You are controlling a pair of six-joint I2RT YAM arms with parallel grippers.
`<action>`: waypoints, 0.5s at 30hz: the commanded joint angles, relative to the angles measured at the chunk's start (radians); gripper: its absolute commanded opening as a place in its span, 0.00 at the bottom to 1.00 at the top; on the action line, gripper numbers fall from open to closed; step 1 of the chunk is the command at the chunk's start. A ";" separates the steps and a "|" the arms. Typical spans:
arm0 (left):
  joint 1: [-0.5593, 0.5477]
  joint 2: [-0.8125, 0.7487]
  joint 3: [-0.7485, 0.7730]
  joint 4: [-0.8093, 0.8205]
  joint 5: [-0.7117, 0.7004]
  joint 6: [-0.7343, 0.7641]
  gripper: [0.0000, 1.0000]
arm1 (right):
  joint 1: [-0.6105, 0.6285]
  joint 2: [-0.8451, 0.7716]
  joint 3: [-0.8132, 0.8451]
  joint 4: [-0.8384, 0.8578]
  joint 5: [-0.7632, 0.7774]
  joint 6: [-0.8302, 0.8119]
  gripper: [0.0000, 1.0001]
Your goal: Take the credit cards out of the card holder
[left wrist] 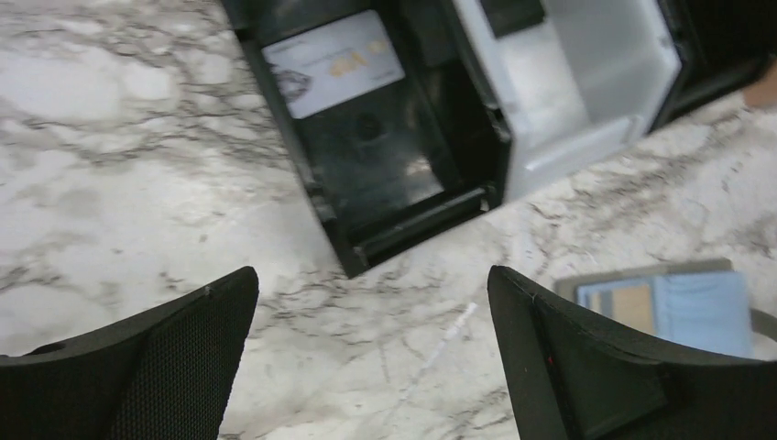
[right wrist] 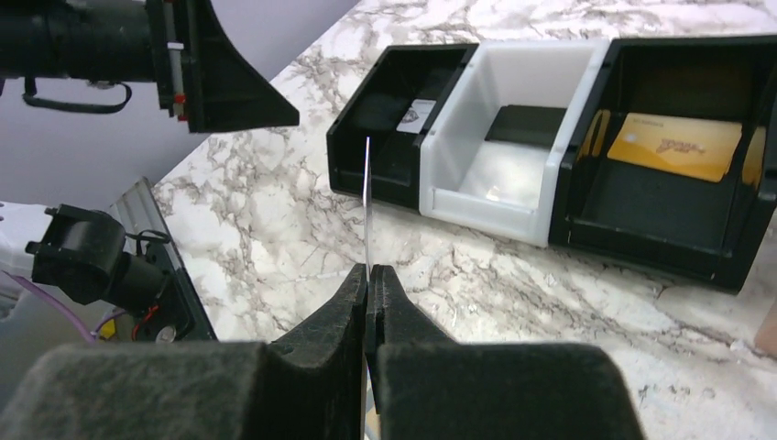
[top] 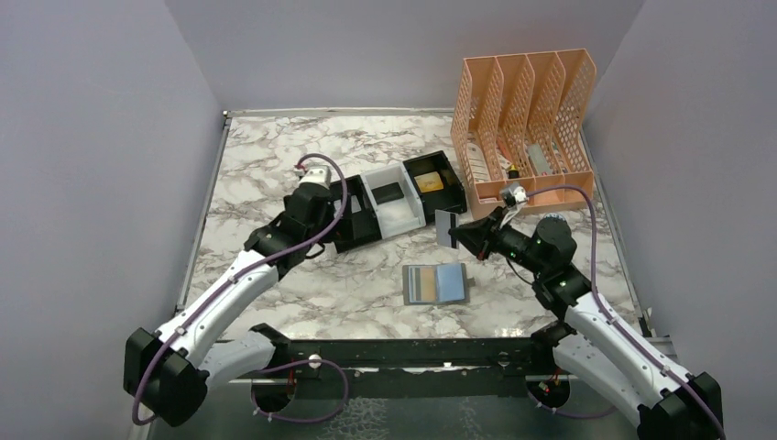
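Note:
The card holder (top: 437, 284) lies open on the marble, blue-grey inside, with a tan patch in its left panel; its edge also shows in the left wrist view (left wrist: 678, 307). My right gripper (top: 465, 235) (right wrist: 369, 271) is shut on a thin grey credit card (top: 446, 227), seen edge-on and upright (right wrist: 367, 197), above the table in front of the tray. My left gripper (top: 344, 220) (left wrist: 371, 280) is open and holds nothing, hovering by the tray's left black compartment, where a white card (left wrist: 334, 62) lies. A gold card (top: 429, 183) (right wrist: 676, 147) rests in the right black compartment.
The black-and-white three-compartment tray (top: 403, 218) stands mid-table, with a black card (top: 388, 192) in its white middle bin. A peach mesh file rack (top: 527, 119) stands at the back right, close behind my right arm. Grey walls enclose the table.

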 commanded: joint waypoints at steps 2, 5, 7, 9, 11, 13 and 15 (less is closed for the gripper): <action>0.210 -0.021 0.039 -0.102 0.048 0.125 0.99 | 0.005 0.045 0.067 0.046 -0.057 -0.092 0.01; 0.360 -0.017 0.042 -0.115 0.095 0.172 0.99 | 0.020 0.075 0.100 0.023 -0.058 -0.140 0.01; 0.440 -0.028 0.017 -0.108 0.082 0.187 0.99 | 0.034 0.093 0.120 0.001 -0.051 -0.175 0.01; 0.471 -0.047 -0.034 -0.083 0.048 0.162 0.99 | 0.054 0.110 0.132 -0.012 -0.038 -0.208 0.01; 0.472 -0.067 -0.049 -0.064 0.091 0.166 0.99 | 0.083 0.129 0.141 -0.016 -0.022 -0.249 0.01; 0.473 -0.079 -0.054 -0.063 0.077 0.159 0.99 | 0.124 0.152 0.148 -0.006 0.000 -0.290 0.01; 0.473 -0.088 -0.055 -0.063 0.064 0.154 0.99 | 0.178 0.187 0.158 0.017 0.036 -0.345 0.01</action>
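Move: The right gripper holds a card about 17 cm above the table. From it, the tray's white bin is roughly 22 cm ahead and 16 cm left, the right black bin 27 cm ahead and 4 cm left, and the card holder 4 cm back and 4 cm left. For the empty left gripper, the white bin lies about 13 cm ahead and 15 cm right, and the left black bin 9 cm ahead and 4 cm right, both some 11 cm below. Swing the wide-open left gripper about 14 cm to the left, away from the tray and card holder, turning it some 20 degrees counter-clockwise and easing to a stop. Keep the card pinched in the right gripper and bring it slowly left, about 3 cm and barely rising, towards the white bin, swinging the fingers slightly counter-clockwise and rolling them a little. ##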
